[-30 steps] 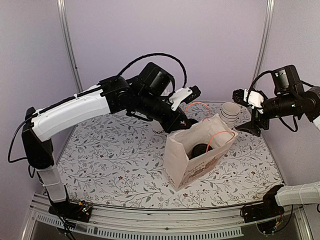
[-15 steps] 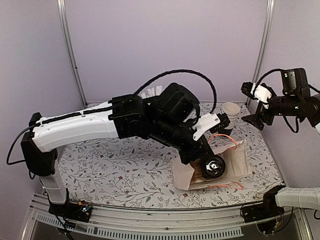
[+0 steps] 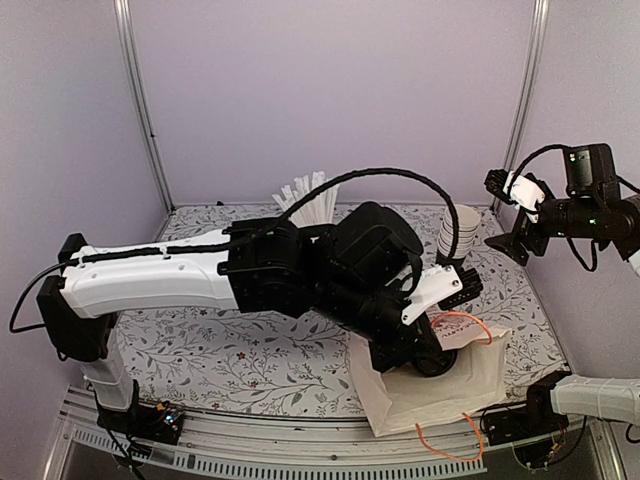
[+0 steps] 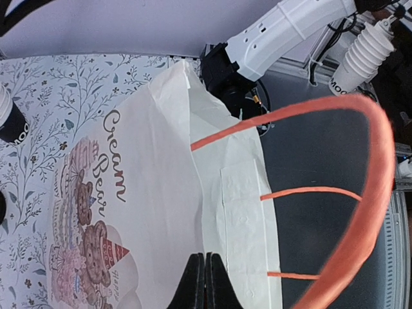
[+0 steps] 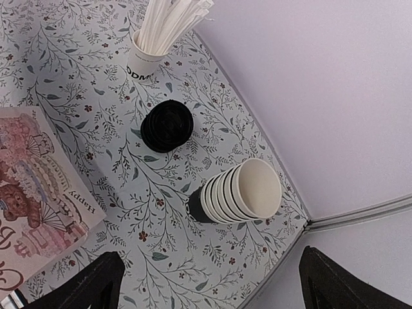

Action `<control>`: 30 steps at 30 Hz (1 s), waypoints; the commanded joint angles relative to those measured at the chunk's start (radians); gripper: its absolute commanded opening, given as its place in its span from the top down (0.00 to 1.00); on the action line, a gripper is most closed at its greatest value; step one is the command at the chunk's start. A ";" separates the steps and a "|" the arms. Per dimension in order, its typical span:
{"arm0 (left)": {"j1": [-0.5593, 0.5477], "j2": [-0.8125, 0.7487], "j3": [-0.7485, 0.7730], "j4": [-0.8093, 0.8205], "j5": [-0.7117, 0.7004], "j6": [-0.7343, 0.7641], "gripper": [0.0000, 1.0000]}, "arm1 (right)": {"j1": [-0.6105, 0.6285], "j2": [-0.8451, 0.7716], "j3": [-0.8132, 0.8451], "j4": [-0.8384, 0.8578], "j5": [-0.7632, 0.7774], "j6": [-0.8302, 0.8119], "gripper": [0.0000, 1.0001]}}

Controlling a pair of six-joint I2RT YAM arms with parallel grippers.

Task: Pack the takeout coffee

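Note:
A white paper bag with a bear print and orange handles is held tilted by its rim at the table's near right edge. My left gripper reaches down to its mouth. In the left wrist view the gripper is shut, its tips pinching the rim of the bag. The takeout coffee shows only as a dark round shape at the bag's mouth, mostly hidden by the gripper. My right gripper hangs high at the far right, open and empty. A corner of the bag shows below it.
A white cup of straws stands at the back. A stack of lidless cups stands at the back right. A low black round stack sits between them. One orange handle hangs over the front rail.
The bag went from upright to being held tilted, drawn toward the near edge as my left arm swung down and right. My right gripper drew back a little to the right.

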 commanded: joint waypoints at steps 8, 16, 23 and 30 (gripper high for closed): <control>0.104 -0.029 -0.003 0.008 -0.038 0.039 1.00 | -0.008 0.003 0.021 -0.003 -0.032 0.015 0.01; 0.275 -0.002 -0.021 0.078 0.047 0.060 0.94 | -0.012 -0.005 -0.004 0.000 -0.032 0.018 0.01; 0.384 0.006 -0.059 0.173 0.065 0.039 0.91 | -0.018 -0.008 -0.025 0.010 -0.041 0.019 0.01; 0.440 -0.009 -0.065 0.202 0.062 0.031 0.60 | -0.020 -0.003 -0.028 0.010 -0.046 0.019 0.01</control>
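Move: My left hand already pinches the rim of the tipped-back paper bag. The bag's standing spot is about 18 cm ahead, with its middle some 13 cm below. From this hand the cup stack is roughly 38 cm ahead and 16 cm to the right, and the black lids 36 cm ahead and 2 cm left. For my right hand, that spot is about 14 cm left, 3 cm back and 19 cm down. With my left fingers still shut on the rim, I swing the bag forward away from my base, towards the lids and cup stack. I go about 21 cm, with a drift of some 5 cm left and hardly any change in height, turning the hand roughly 20 degrees counter-clockwise. As I slow near the end, I part the fingers to about a third open at the rim. ##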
